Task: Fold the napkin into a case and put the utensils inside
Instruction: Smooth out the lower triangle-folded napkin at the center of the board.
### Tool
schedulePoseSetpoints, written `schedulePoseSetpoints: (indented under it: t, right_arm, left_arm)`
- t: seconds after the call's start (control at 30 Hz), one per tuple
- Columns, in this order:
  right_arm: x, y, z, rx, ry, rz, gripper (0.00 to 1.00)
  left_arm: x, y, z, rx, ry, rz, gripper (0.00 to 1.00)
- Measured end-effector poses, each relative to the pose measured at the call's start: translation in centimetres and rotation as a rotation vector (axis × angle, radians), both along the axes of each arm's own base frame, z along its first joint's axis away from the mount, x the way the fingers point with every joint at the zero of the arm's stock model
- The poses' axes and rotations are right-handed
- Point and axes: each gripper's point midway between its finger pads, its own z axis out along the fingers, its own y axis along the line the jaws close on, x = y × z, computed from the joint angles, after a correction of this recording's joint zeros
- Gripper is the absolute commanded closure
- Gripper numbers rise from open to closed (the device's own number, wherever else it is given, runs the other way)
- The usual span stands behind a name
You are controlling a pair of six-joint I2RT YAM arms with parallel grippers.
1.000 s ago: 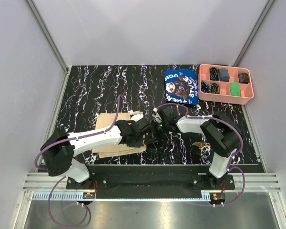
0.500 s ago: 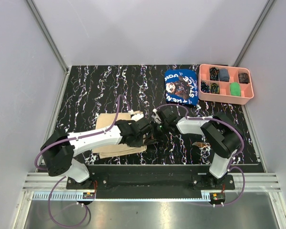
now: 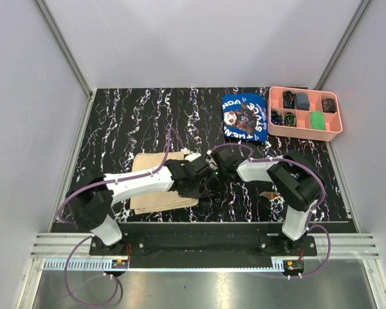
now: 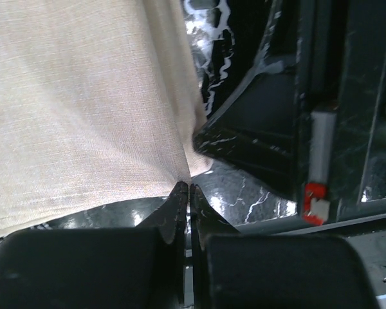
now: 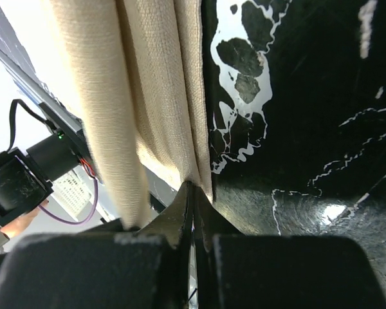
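Observation:
The napkin point(image 3: 153, 194) is a plain beige cloth lying folded into a layered oblong left of the table's middle. Both grippers meet at its right edge. My left gripper point(image 3: 202, 187) is shut, its tips pinching a corner of the cloth point(image 4: 83, 109) at the left gripper point(image 4: 188, 187). My right gripper point(image 3: 211, 175) is also shut, clamped on folds of the cloth point(image 5: 154, 96) that hang in pleats above the right gripper point(image 5: 192, 185). The utensils are not plainly in view.
A blue printed cloth point(image 3: 244, 117) lies at the back, next to a pink compartment tray point(image 3: 304, 131) holding small items. A small brown thing point(image 3: 269, 194) peeks out beside the right arm. The table's front edge runs just below the napkin.
The left arm's elbow has swung to the right and its wrist has crept toward the right gripper. The napkin's right edge shifted slightly with them. Both grippers stayed shut.

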Motion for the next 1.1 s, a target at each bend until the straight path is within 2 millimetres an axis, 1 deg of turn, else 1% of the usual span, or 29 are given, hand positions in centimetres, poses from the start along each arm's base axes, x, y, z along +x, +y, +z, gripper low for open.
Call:
schedulePoseSetpoints:
  t: [0.1,0.3,0.4,0.5,0.53,0.6,0.63,0.73,0.77,0.8,0.83,0.9,0.93,1.0,1.07,1.1]
  right_arm:
    - [0.0,0.0,0.0,0.001,0.010,-0.008,1.00]
    - [0.0,0.2,0.1,0.015,0.013,-0.020,1.00]
    - [0.0,0.3,0.1,0.016,0.017,-0.024,1.00]
    - [-0.1,0.3,0.0,0.017,0.020,-0.028,1.00]
    - [-0.1,0.3,0.0,0.017,0.022,-0.029,1.00]
    - [-0.1,0.2,0.0,0.015,0.021,-0.030,1.00]
    - [0.0,0.2,0.0,0.014,0.019,-0.032,1.00]
    - [-0.1,-0.3,0.1,-0.012,0.014,-0.039,1.00]
    - [-0.1,-0.4,0.3,-0.018,0.006,-0.039,0.99]
    - [-0.1,-0.6,0.7,-0.023,-0.005,-0.039,0.95]
    - [-0.1,-0.7,1.1,-0.025,-0.018,-0.039,0.92]
    - [0.1,-0.9,1.9,-0.024,-0.045,-0.039,0.82]
    - [0.3,-0.9,2.2,-0.024,-0.058,-0.037,0.81]
    - [0.8,-1.0,2.5,-0.023,-0.077,-0.036,0.73]
    - [2.0,-1.3,2.9,-0.022,-0.097,-0.042,0.69]
    - [2.8,-1.6,3.0,-0.021,-0.102,-0.060,0.66]
  left_arm:
    - [0.0,-0.6,-0.7,-0.003,0.016,-0.006,1.00]
    - [-0.4,-1.1,-2.1,0.008,0.051,-0.020,1.00]
    - [-0.6,-1.5,-2.3,-0.003,0.056,-0.027,1.00]
    - [-0.6,-1.7,-2.2,-0.011,0.056,-0.029,0.91]
    - [-0.5,-1.8,-2.2,-0.013,0.055,-0.028,0.81]
    - [-0.5,-1.7,-2.2,-0.012,0.055,-0.024,0.71]
    - [-0.6,-1.7,-2.1,-0.012,0.054,-0.024,0.61]
    - [-0.6,-1.5,-1.5,-0.016,0.046,-0.030,0.51]
    - [-0.4,-1.5,-1.0,-0.029,0.037,-0.030,0.49]
    - [-0.3,-1.4,-0.3,-0.045,0.026,-0.029,0.48]
    - [0.1,-1.4,0.6,-0.066,0.011,-0.026,0.47]
    - [1.1,-0.8,2.3,-0.108,-0.020,-0.003,0.47]
    - [2.1,-0.3,3.4,-0.131,-0.045,0.017,0.46]
    - [4.3,0.9,5.0,-0.152,-0.083,0.061,0.48]
    - [6.8,1.9,6.0,-0.149,-0.114,0.096,0.51]
    - [8.2,2.3,6.4,-0.139,-0.126,0.112,0.52]
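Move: My left hand's closed fingers hold the upper layer at its near right corner. The lower napkin's near right corner, where this is going, lies about 1 cm back, 2 cm to the right and 3 cm below. The napkin's middle is some 3 cm ahead and 9 cm left; the blue bag is roughly 25 cm ahead and 16 cm right. From my right hand, shut on the napkin's right edge, that lower corner is about 2 cm back, at fingertip height. I bring the held corner down and slightly right by about 2 cm each with my left hand, onto the lower layer's corner, while my right hand keeps the edge still. There I open the left fingers about halfway, then sweep up and forward, roughly 8 cm each, clear of the cloth. My right hand then comes free too, rising about 3 cm and easing forward as its fingers part a little. ##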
